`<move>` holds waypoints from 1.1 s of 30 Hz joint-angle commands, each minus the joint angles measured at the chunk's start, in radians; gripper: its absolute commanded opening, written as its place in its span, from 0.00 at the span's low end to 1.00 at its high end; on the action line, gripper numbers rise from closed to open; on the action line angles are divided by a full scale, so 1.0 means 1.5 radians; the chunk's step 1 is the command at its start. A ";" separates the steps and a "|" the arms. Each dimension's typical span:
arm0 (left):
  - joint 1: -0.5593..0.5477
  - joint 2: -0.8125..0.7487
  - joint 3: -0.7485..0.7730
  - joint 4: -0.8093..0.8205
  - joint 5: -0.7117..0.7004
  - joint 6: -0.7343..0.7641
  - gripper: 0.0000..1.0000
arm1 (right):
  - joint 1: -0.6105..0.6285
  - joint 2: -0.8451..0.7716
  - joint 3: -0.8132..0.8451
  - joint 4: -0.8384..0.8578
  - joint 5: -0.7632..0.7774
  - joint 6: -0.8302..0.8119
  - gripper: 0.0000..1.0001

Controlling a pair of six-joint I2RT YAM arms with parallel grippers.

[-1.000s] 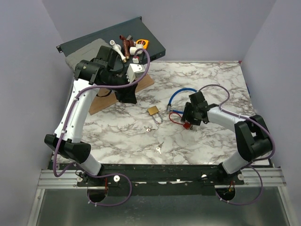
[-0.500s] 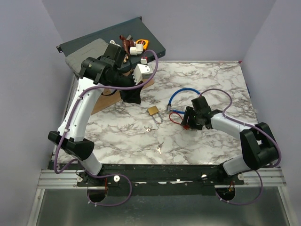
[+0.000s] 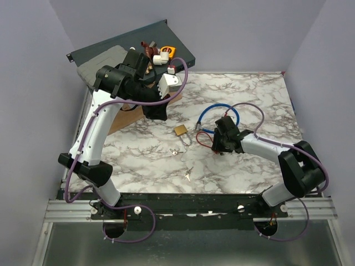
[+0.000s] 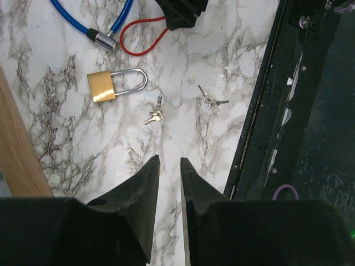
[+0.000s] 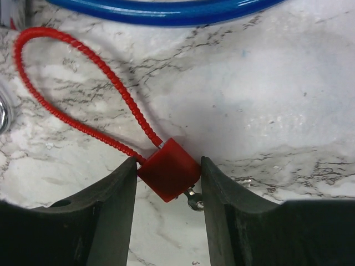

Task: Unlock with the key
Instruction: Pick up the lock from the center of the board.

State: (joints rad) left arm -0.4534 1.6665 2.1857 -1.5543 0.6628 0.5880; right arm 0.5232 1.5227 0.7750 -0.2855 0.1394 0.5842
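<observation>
My right gripper (image 5: 168, 159) is low on the marble, its fingers pressed against two opposite corners of the red cable lock's body (image 5: 168, 170). A small silver key (image 5: 192, 199) sticks out of that body's underside. Two pairs of small silver keys lie loose on the table, one (image 4: 154, 114) close to the brass padlock (image 4: 105, 86) and one (image 4: 211, 101) nearer the front edge. My left gripper (image 4: 169, 159) hovers high above them, its jaws a narrow gap apart with nothing between. In the top view the right gripper (image 3: 219, 145) sits right of the padlock (image 3: 180, 131).
A blue cable lock (image 3: 213, 112) curves behind the red loop (image 5: 72, 83). A wooden board (image 3: 119, 119) lies at the left. A dark tray (image 3: 105, 50) with assorted parts stands at the back left. The black rail (image 4: 266, 138) marks the table's front edge.
The right gripper has shifted slightly toward the front and its jaws have narrowed onto the red lock body. The left arm has shifted slightly toward the back; its jaws are unchanged.
</observation>
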 commanded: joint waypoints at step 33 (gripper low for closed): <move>-0.233 -0.365 -0.651 0.662 -0.177 0.433 0.65 | 0.057 -0.234 0.106 -0.013 -0.174 -0.026 0.01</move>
State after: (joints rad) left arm -0.6952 1.2537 1.4429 -1.0557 0.5545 1.0424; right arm 0.6025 1.1984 0.8490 -0.2935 -0.0158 0.5617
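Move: The red lock is already between the right fingers, just above the board; the brass padlock lies about 15 cm to its left and 8 cm farther out, the blue lock's metal end roughly 9 cm left and 11 cm ahead, and the nearer bunch of keys some 18 cm left, level with it. From the high left hand, the red lock is about 20 cm right, 4 cm ahead and 32 cm below. The red lock, still pinched in the right fingers, first goes about 1.5 cm left at board height, then the right hand lifts it some 13 cm and farther left towards the left hand, fingertips swinging up to the left and forward. After a wait the left hand sinks about 6.5 cm, drawing back and slightly right, rolling some 40 degrees about its finger line while its fingers open wide. ##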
